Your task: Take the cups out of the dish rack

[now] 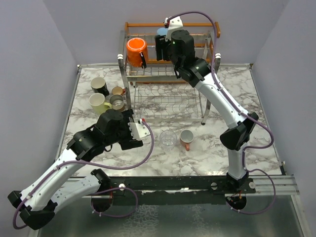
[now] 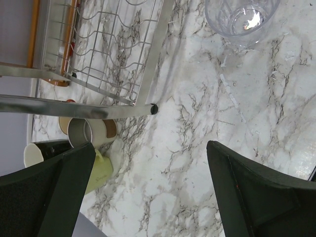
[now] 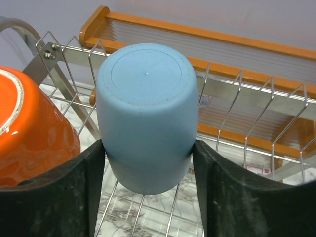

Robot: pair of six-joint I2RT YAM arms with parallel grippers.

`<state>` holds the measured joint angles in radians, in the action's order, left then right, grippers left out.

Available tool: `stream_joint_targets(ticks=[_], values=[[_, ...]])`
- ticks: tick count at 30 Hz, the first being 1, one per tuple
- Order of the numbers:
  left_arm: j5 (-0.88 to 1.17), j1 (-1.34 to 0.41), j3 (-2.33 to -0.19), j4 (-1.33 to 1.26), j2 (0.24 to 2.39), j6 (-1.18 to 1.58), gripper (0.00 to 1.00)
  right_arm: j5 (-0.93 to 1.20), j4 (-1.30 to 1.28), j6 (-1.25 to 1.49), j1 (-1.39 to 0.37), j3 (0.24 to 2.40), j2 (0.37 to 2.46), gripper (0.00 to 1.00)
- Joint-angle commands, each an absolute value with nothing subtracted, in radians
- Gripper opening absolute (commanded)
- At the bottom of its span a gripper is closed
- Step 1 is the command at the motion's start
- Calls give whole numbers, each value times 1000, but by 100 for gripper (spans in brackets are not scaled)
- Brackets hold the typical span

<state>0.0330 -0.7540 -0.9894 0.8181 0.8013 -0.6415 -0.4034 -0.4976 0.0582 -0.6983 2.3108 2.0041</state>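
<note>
The dish rack [image 1: 168, 106] stands at the back of the marble table. On its upper tier an upside-down light blue cup [image 3: 145, 108] sits between my right gripper's [image 3: 148, 143] black fingers [image 3: 64, 197], and both pads press its sides. A bright orange cup [image 3: 29, 133] lies on the same tier just to its left. From above, the right gripper [image 1: 163, 49] covers most of the blue cup [image 1: 162, 32], beside the orange cup [image 1: 135, 51]. My left gripper [image 2: 150, 145] hangs open over bare marble, left of the clear glass [image 2: 242, 19].
Left of the rack stand a black mug [image 1: 99, 85], a pale yellow mug [image 1: 98, 103], a tan cup [image 1: 117, 91] and a grey one [image 1: 117, 102]. In front of it are the clear glass [image 1: 168, 138] and a small orange-red cup [image 1: 186, 138]. A steel rack leg [image 2: 153, 54] lies near my left gripper.
</note>
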Motion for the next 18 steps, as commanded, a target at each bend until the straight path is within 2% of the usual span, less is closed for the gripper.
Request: stream_joint_targets(ticks=[1, 9, 18], values=[[51, -751, -982, 815, 775, -625, 99, -414, -436, 38, -696, 2369, 1979, 46], [2, -752, -930, 707, 766, -627, 99, -342, -420, 110, -696, 2286, 1790, 43], [19, -752, -870, 551, 780, -612, 99, -143, -330, 283, -697, 1767, 1322, 43]])
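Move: My right hand is already closed on the blue cup on the rack's upper tier. The orange mug is about 11 cm to its left, at nearly the same height and depth. On the table, some 35 cm lower, the clear glass stands about 27 cm back and 1 cm right, and the pink cup about 25 cm back and 10 cm right. From my left hand, the blue cup is some 29 cm ahead, 14 cm right and 17 cm higher. Keeping my pinch on the blue cup, I first raise my right hand almost straight up off the wires, then sweep it back and still upward with some drift to the right, away from the orange mug, gathering speed: about 11 cm up and 11 cm back in all. The wrist rolls roughly 15 degrees, left side rising, and tips up slightly. My empty left hand, still open, eases down and forward about 2 cm. ##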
